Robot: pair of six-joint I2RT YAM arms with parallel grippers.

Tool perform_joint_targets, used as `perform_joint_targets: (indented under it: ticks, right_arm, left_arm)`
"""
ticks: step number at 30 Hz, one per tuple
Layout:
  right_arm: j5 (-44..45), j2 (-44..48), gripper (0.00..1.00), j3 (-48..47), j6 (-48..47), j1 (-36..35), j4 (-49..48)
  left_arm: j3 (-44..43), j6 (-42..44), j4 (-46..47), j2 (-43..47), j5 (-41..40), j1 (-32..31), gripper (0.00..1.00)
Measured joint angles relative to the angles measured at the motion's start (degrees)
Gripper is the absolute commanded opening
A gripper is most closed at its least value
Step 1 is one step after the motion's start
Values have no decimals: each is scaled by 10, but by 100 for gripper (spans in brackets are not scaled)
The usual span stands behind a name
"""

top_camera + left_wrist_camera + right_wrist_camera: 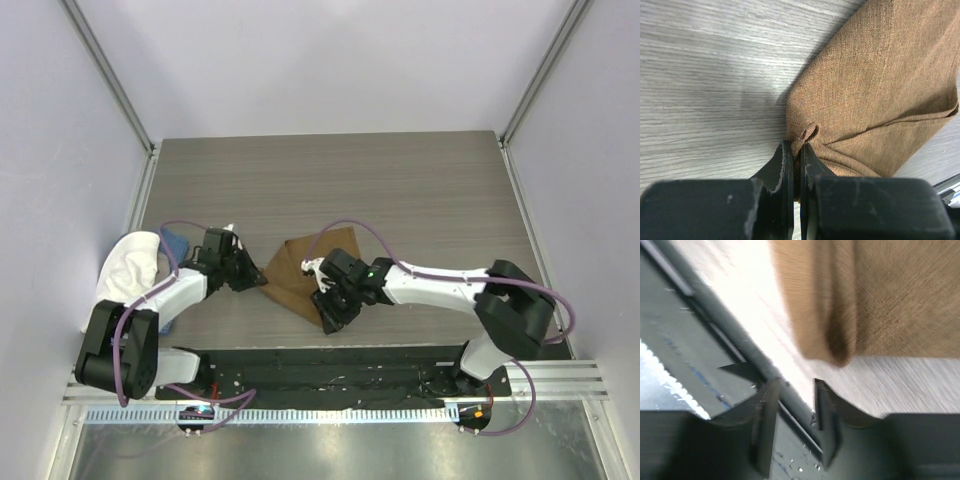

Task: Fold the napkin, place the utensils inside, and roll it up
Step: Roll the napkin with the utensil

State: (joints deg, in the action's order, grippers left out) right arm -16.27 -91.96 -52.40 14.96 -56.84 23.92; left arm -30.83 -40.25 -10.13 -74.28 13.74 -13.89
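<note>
The tan-brown napkin [310,272] lies folded on the wooden table, its near corner reaching toward the front edge. My left gripper [258,281] is shut on the napkin's [880,90] left corner, and a small pucker of cloth shows just past the fingertips [785,152]. My right gripper [328,318] hovers over the napkin's near corner [840,305] with its jaws apart and nothing between them; the cloth lies just beyond the fingertips [822,390]. The utensils are hidden or out of view.
A white cloth [132,262] and a blue cloth [176,242] lie at the table's left edge behind the left arm. A black strip [330,365] runs along the table's front edge just below the right gripper. Grey walls enclose the table.
</note>
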Motion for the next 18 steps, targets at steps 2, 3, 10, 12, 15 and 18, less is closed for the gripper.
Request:
perform_joint_targets:
  ticks: [2,3,10,12,15,18]
  right_arm:
    - [19,38,54,-12,-3,-16,13]
    - [42,54,56,-24,-7,-30,16]
    - [296,43,64,-101,-44,-149,-78]
    - [354,4,64,-114,-62,-174,-107]
    - [433,-71,64,-125,-92,-205,-151]
    - [483,-124,64,-124,-121,-224,-175]
  left_arm:
    - [-9,0,-11,-6,0,0,0]
    - [-13,0,-16,-8,0,0,0]
    - [-39,0,-54,-24,-2,0,0]
    - [-49,1,-63,-34,-2,0,0]
    - [-62,2,-73,-47,3,0,0]
    - [-67,3,-78,-51,4,0,0]
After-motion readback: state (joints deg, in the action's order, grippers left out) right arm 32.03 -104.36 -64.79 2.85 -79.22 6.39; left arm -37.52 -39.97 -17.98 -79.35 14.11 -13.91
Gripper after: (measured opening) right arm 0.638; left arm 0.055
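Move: Some 10 cm to the right hand's left and 8 cm ahead, about 2 cm lower, lies the stretch of the napkin's rolled edge that it goes for. The napkin's near corner is about 3 cm straight ahead, and the left gripper, on the rolled end, some 14 cm left and 12 cm ahead. From the left hand, that stretch lies about 4 cm back and 4 cm to the right, slightly below. Leaving the napkin's near corner, the right hand arcs left and a little forward, about 11 cm across, rising near 10 cm and then sinking again over the rolled edge beside the left gripper. Its fingers open wider, and the wrist swings their tips forward by nearly 50 degrees. The left fingers keep their pinch on the rolled end, tipping only slightly. ##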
